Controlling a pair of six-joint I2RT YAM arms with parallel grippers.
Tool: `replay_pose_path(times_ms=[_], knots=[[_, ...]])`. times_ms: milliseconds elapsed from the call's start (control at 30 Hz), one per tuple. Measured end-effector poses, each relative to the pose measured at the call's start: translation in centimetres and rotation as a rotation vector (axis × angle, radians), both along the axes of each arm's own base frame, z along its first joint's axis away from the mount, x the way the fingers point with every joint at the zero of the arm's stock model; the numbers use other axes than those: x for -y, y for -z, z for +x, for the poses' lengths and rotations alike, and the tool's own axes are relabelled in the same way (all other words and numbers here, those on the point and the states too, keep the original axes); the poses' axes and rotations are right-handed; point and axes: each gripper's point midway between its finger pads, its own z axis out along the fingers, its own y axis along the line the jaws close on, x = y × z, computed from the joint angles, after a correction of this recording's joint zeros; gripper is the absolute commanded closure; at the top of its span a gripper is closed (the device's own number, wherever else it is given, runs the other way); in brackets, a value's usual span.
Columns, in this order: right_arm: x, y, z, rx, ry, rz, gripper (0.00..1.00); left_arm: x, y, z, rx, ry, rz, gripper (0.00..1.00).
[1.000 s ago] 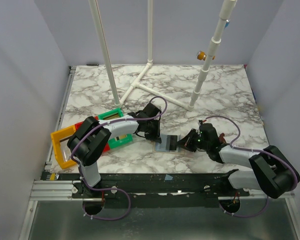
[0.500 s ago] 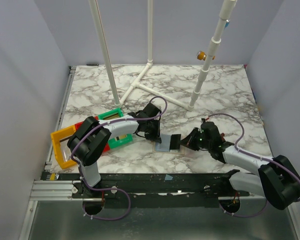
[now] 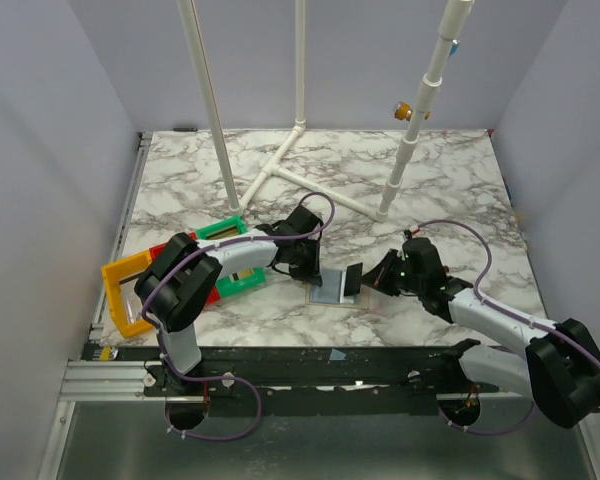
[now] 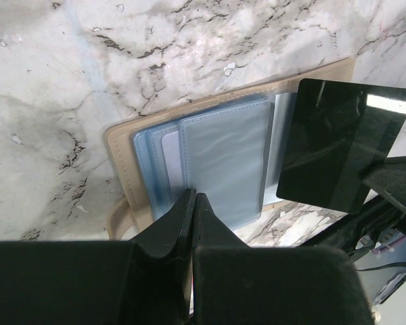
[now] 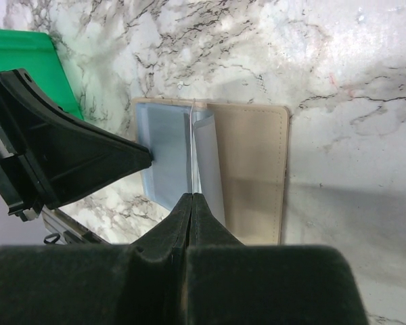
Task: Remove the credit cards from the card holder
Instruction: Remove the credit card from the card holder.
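Note:
The card holder [image 3: 330,292] lies open on the marble, beige-tan [image 5: 254,169] with pale blue-grey sleeves [image 4: 223,162]. My left gripper [image 3: 308,272] [image 4: 193,196] is shut, its tips resting on the near edge of the sleeves with nothing between them. My right gripper [image 3: 372,278] [image 5: 191,196] is shut on one credit card [image 3: 353,280]. The card looks dark and glossy in the left wrist view [image 4: 345,152] and shows edge-on in the right wrist view [image 5: 191,135]. It hangs tilted over the holder's right half, free of the sleeves. Whether other cards sit in the sleeves, I cannot tell.
Yellow [image 3: 123,290], red [image 3: 163,250] and green [image 3: 223,231] open bins stand left of the holder, under the left arm. A white pipe frame [image 3: 280,165] and an upright pole [image 3: 408,150] stand at the back. Grey walls close in both sides.
My right gripper has drawn back to the right with the card, which has slid out of the holder and tipped up. The left gripper has stayed on the holder.

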Motion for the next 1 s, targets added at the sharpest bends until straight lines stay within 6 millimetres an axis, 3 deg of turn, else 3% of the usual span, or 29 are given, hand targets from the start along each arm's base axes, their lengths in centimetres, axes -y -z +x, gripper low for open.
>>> replay_pose_path(times_ms=[500, 567, 667, 867, 933, 1000], knots=[[-0.5, -2.0, 1.0, 0.035, -0.008, 0.008, 0.99, -1.5, -0.9, -0.1, 0.021, -0.005, 0.067, 0.97], [-0.5, -2.2, 1.1, 0.039, -0.009, 0.009, 0.99, -1.7, -1.5, 0.1, 0.033, -0.008, 0.065, 0.88], [-0.5, -2.3, 1.0, 0.034, -0.009, 0.006, 0.99, -1.7, -2.9, 0.4, 0.064, -0.011, 0.054, 0.65], [-0.6, -2.7, 1.1, 0.034, -0.01, 0.005, 0.99, -2.0, -5.4, 1.0, 0.12, -0.018, 0.015, 0.3], [-0.7, -3.3, 1.4, 0.043, -0.011, 0.008, 0.99, -2.2, -6.0, 1.2, 0.131, -0.022, 0.006, 0.21], [-0.9, -4.0, 1.7, 0.057, -0.013, 0.013, 0.99, -2.6, -6.9, 1.6, 0.15, -0.033, -0.01, 0.19]])
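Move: The left gripper is shut with its tips resting on the card holder's left pocket. The holder's middle is about 5 cm to its right and level, and the black card, already drawn clear, is some 9 cm right and 4 cm above. The right gripper still pinches that card, whose middle is about 2 cm ahead and 3 cm left. The holder's middle is 5 cm to the right gripper's left, 1 cm ahead and 5 cm below. The green box is roughly 21 cm left of the left gripper and 6 cm ahead. Slide the closed left tips a little to the left over the pocket, then lift them off the card holder, about 7 cm up, drifting slightly left and forward, and spread the fingers to three-quarters open as they climb. Meanwhile keep the right gripper's pinch on the black card and raise it steadily some 4 cm, easing forward, away from the holder. ##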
